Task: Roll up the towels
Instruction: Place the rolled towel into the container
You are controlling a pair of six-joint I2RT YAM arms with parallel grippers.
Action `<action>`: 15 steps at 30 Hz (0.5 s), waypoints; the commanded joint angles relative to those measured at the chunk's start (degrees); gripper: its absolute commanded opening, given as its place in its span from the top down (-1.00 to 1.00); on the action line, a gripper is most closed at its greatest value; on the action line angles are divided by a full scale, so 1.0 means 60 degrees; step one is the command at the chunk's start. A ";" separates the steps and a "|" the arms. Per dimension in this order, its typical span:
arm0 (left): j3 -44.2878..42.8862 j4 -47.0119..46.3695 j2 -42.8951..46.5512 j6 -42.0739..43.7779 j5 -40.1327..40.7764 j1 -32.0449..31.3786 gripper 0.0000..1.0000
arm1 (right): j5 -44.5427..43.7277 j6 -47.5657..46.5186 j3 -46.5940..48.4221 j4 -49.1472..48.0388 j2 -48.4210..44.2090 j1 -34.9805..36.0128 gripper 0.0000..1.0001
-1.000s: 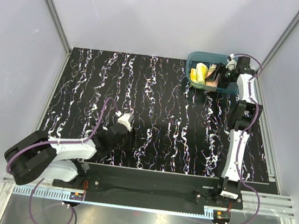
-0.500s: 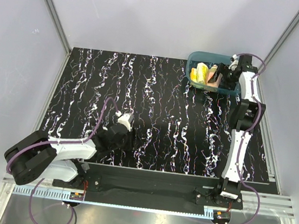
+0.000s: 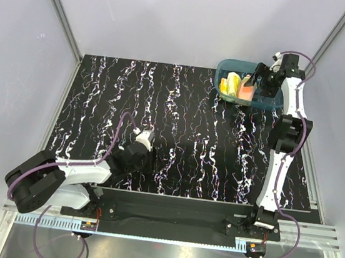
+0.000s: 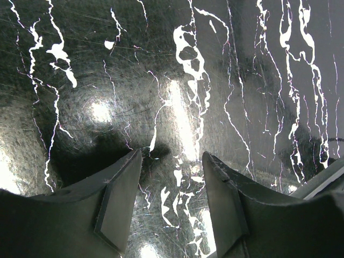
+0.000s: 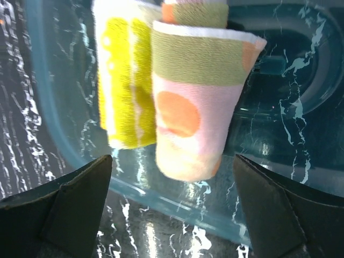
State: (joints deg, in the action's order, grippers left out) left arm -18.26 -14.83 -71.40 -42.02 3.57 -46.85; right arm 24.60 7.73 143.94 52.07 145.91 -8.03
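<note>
Two rolled towels stand side by side in the teal tub (image 3: 263,104) at the back right: a yellow one (image 3: 231,84) (image 5: 122,80) and an orange dotted one (image 3: 247,90) (image 5: 194,113). My right gripper (image 3: 258,81) (image 5: 172,161) hovers just over the tub's near wall (image 5: 177,200), open wide. Its fingers (image 5: 80,207) stand apart from the dotted roll and touch nothing. My left gripper (image 3: 145,137) (image 4: 172,156) is low over the black marbled tabletop (image 4: 177,64) at the near left, open and empty.
The black mat (image 3: 185,130) with white veining covers the table. Pale booth walls and metal frame posts (image 3: 58,8) close in the sides and back. The tub sits in the mat's far right corner, close to the right wall.
My right gripper opened wide, let go of the dotted roll and drew up and back from the tub. The roll stays standing inside. The left arm has not moved.
</note>
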 commanded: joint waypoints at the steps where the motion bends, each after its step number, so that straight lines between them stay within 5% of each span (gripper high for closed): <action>1: 0.0334 0.0846 -0.0244 0.0163 0.0313 0.0001 -0.12 | 0.0060 0.0265 -0.0127 -0.0314 -0.1070 -0.0038 -0.99; 6: 0.0377 0.0802 -0.0215 0.0177 0.0313 -0.0014 -0.12 | -0.0042 0.0309 -0.1107 -0.0650 -0.2372 0.0064 -0.99; 15: 0.0465 0.0758 -0.0084 0.0148 0.0400 -0.0014 -0.12 | -0.0115 0.0514 -0.5529 -0.2948 -0.6238 0.0869 -0.99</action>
State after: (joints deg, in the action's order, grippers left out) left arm -17.98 -15.27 -71.31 -42.02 3.66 -46.85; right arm 24.43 10.52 115.18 42.06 117.95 -6.07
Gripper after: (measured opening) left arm 0.558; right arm 0.994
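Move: The rolled towel just set down lies in the container almost under the right hand, about 7 cm below its fingertips, 3 cm to the left and 1 cm ahead. The yellow towel is beside it, roughly 9 cm left of the hand and 3 cm ahead. The container's near rim runs some 5 cm back towards the base and 5 cm lower. From the left hand, the rolled towel is about 40 cm ahead and 36 cm to the right, roughly level. Up first, then up and back towards its base, the empty right hand climbs about 10 cm clear of the rolled towel, speeding up as it draws back some 6 cm over the container's near rim and drifts a little left. The fingers stay wide open, touching nothing, while their tips swing slightly upward and forward, by less than 10 degrees. ##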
